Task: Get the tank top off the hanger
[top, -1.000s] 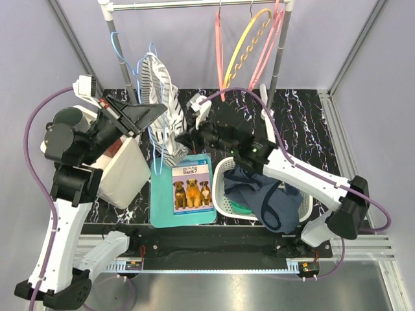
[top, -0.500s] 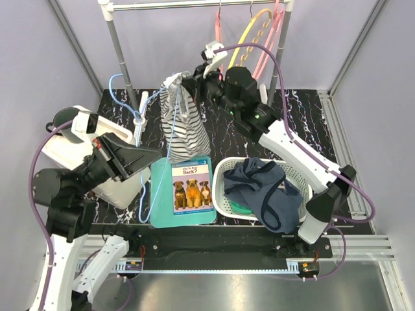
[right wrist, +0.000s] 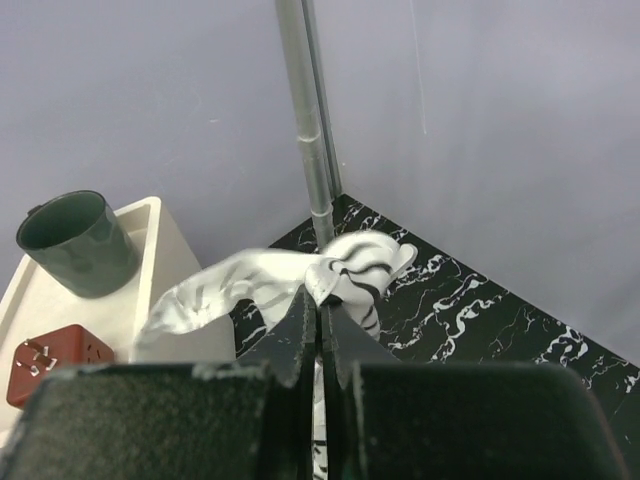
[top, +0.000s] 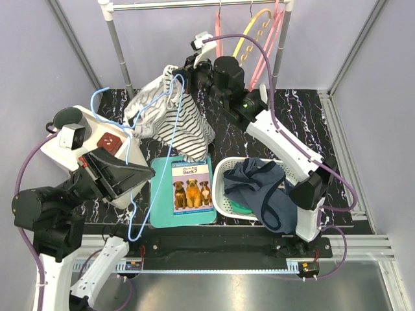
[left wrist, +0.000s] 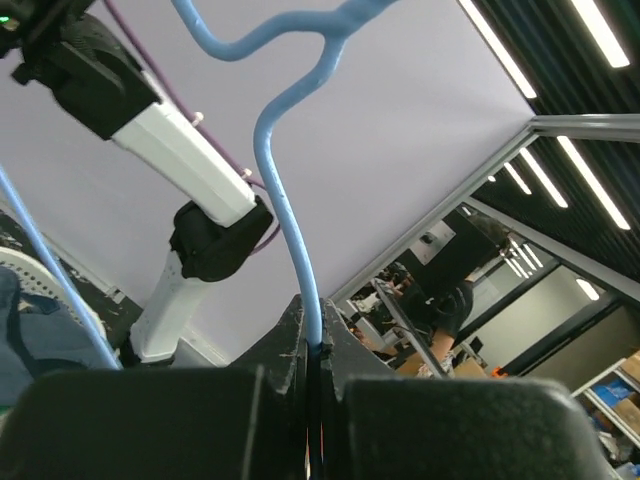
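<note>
The tank top (top: 174,123), white with black stripes, hangs bunched over the black marble table, and my right gripper (top: 183,76) is shut on its top edge, high near the rack. In the right wrist view the cloth (right wrist: 350,262) is pinched at the jaws of the right gripper (right wrist: 320,305). The light blue wire hanger (top: 131,194) stretches from the garment's top down to the near left. My left gripper (top: 144,170) is shut on it; in the left wrist view the hanger wire (left wrist: 285,190) rises from the left gripper (left wrist: 315,325). The wire crosses the cloth's front.
A white bin (top: 133,188) at left holds a dark green cup (top: 65,120) and a dark red box (top: 108,141). A teal tray (top: 159,194) carries a dog book (top: 192,184). A white basket (top: 227,170) holds navy clothes (top: 266,191). Pink and yellow hangers (top: 249,45) hang on the rack (top: 194,4).
My left arm has pulled the blue hanger toward the near side. My right gripper has lifted the tank top up and back, and the cloth has spread out leftward.
</note>
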Robot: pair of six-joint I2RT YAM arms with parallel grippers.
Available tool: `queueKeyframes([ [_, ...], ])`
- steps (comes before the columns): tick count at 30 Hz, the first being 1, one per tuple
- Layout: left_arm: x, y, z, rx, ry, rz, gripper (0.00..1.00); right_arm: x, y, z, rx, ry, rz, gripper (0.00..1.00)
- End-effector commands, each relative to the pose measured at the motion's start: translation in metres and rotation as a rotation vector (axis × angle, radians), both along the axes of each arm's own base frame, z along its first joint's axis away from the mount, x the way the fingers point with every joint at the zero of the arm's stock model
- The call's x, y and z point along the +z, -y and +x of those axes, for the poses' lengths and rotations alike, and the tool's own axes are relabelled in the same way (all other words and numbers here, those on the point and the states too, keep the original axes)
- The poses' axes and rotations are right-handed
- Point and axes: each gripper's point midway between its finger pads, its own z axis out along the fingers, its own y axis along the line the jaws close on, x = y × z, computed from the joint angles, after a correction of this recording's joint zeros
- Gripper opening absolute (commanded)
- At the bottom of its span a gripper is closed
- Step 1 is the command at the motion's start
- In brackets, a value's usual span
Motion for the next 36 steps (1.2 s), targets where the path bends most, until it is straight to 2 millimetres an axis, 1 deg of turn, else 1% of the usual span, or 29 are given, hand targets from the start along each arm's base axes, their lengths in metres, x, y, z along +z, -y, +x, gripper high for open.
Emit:
queueKeyframes([
  [1, 0.005, -0.008, 0.000, 0.127, 0.067, 0.082, 0.00, 0.066, 0.024, -0.026, 0.018, 0.083, 0.087, 0.00],
  [2, 0.004, -0.011, 0.004, 0.190, 0.131, 0.128, 0.00, 0.083, 0.035, -0.039, 0.028, 0.101, 0.109, 0.00],
  [3, 0.007, -0.019, 0.007, 0.266, 0.113, 0.147, 0.00, 0.082, 0.038, -0.045, 0.035, 0.091, 0.106, 0.00],
  [4, 0.007, -0.024, 0.010, 0.313, 0.122, 0.164, 0.00, 0.104, 0.053, -0.062, 0.046, 0.115, 0.139, 0.00],
  [5, 0.005, -0.028, 0.014, 0.361, 0.152, 0.191, 0.00, 0.111, 0.057, -0.074, 0.072, 0.123, 0.148, 0.00],
  [6, 0.004, -0.034, 0.018, 0.414, 0.145, 0.197, 0.00, 0.113, 0.062, -0.082, 0.089, 0.117, 0.146, 0.00],
  [7, 0.003, -0.036, 0.021, 0.434, 0.146, 0.204, 0.00, 0.133, 0.078, -0.103, 0.109, 0.139, 0.182, 0.00],
  [9, -0.002, -0.038, 0.031, 0.467, 0.145, 0.224, 0.00, 0.142, 0.088, -0.127, 0.163, 0.146, 0.190, 0.00],
  [10, -0.004, -0.038, 0.035, 0.473, 0.143, 0.230, 0.00, 0.159, 0.104, -0.148, 0.178, 0.171, 0.218, 0.00],
  [12, -0.010, -0.034, 0.045, 0.467, 0.124, 0.252, 0.00, 0.166, 0.117, -0.169, 0.212, 0.180, 0.225, 0.00],
  [13, -0.012, -0.034, 0.049, 0.467, 0.118, 0.259, 0.00, 0.179, 0.133, -0.186, 0.217, 0.206, 0.244, 0.00],
  [15, -0.015, -0.031, 0.057, 0.464, 0.112, 0.276, 0.00, 0.186, 0.146, -0.202, 0.227, 0.216, 0.247, 0.00],
  [16, -0.015, -0.031, 0.059, 0.466, 0.112, 0.278, 0.00, 0.193, 0.158, -0.213, 0.222, 0.242, 0.251, 0.00],
  [18, -0.015, -0.031, 0.064, 0.477, 0.116, 0.281, 0.00, 0.197, 0.171, -0.217, 0.186, 0.260, 0.240, 0.00],
  [19, -0.015, -0.032, 0.063, 0.479, 0.120, 0.278, 0.00, 0.201, 0.181, -0.221, 0.158, 0.286, 0.235, 0.00],
  [20, -0.015, -0.031, 0.064, 0.480, 0.121, 0.278, 0.00, 0.201, 0.187, -0.216, 0.113, 0.285, 0.233, 0.00],
  [21, -0.015, -0.032, 0.063, 0.479, 0.127, 0.276, 0.00, 0.193, 0.191, -0.212, 0.084, 0.270, 0.210, 0.00],
  [22, -0.015, -0.032, 0.063, 0.480, 0.131, 0.277, 0.00, 0.192, 0.196, -0.212, 0.059, 0.276, 0.203, 0.00],
  [23, -0.016, -0.031, 0.062, 0.478, 0.134, 0.277, 0.00, 0.182, 0.197, -0.203, 0.022, 0.254, 0.187, 0.00],
  [25, -0.017, -0.032, 0.063, 0.481, 0.136, 0.282, 0.00, 0.176, 0.202, -0.199, -0.009, 0.250, 0.175, 0.00],
  [26, -0.017, -0.032, 0.063, 0.480, 0.135, 0.281, 0.00, 0.169, 0.200, -0.195, -0.022, 0.239, 0.163, 0.00],
  [28, -0.018, -0.031, 0.063, 0.473, 0.136, 0.283, 0.00, 0.165, 0.204, -0.191, -0.053, 0.236, 0.151, 0.00],
  [29, -0.018, -0.030, 0.063, 0.471, 0.136, 0.283, 0.00, 0.161, 0.203, -0.188, -0.058, 0.230, 0.142, 0.00],
  [33, -0.019, -0.030, 0.063, 0.471, 0.136, 0.285, 0.00, 0.161, 0.207, -0.179, -0.109, 0.241, 0.127, 0.00],
  [36, -0.021, -0.030, 0.065, 0.469, 0.131, 0.288, 0.00, 0.174, 0.210, -0.180, -0.116, 0.275, 0.131, 0.00],
])
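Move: My right hand pinches the striped tank top, whose cloth hangs mostly below it. The basket lies about 20 cm back, 24 cm to its right and 42 cm lower; the book is equally far back and low but only 3 cm left. An empty pink hanger hangs some 12 cm ahead and 11 cm right, slightly above. From my left hand, which holds the blue hanger, the tank top's middle is roughly 28 cm ahead, 6 cm right and 24 cm lower. Keeping its pinch, my right hand whips the tank top away from the blue hanger, back, up and to the right by over 20 cm each way, then eases down and forward again, still high over the basket side. My left hand keeps the hanger, shifts about 6 cm forward and slightly left, turns some 30 degrees, mostly counter-clockwise, then holds still. ##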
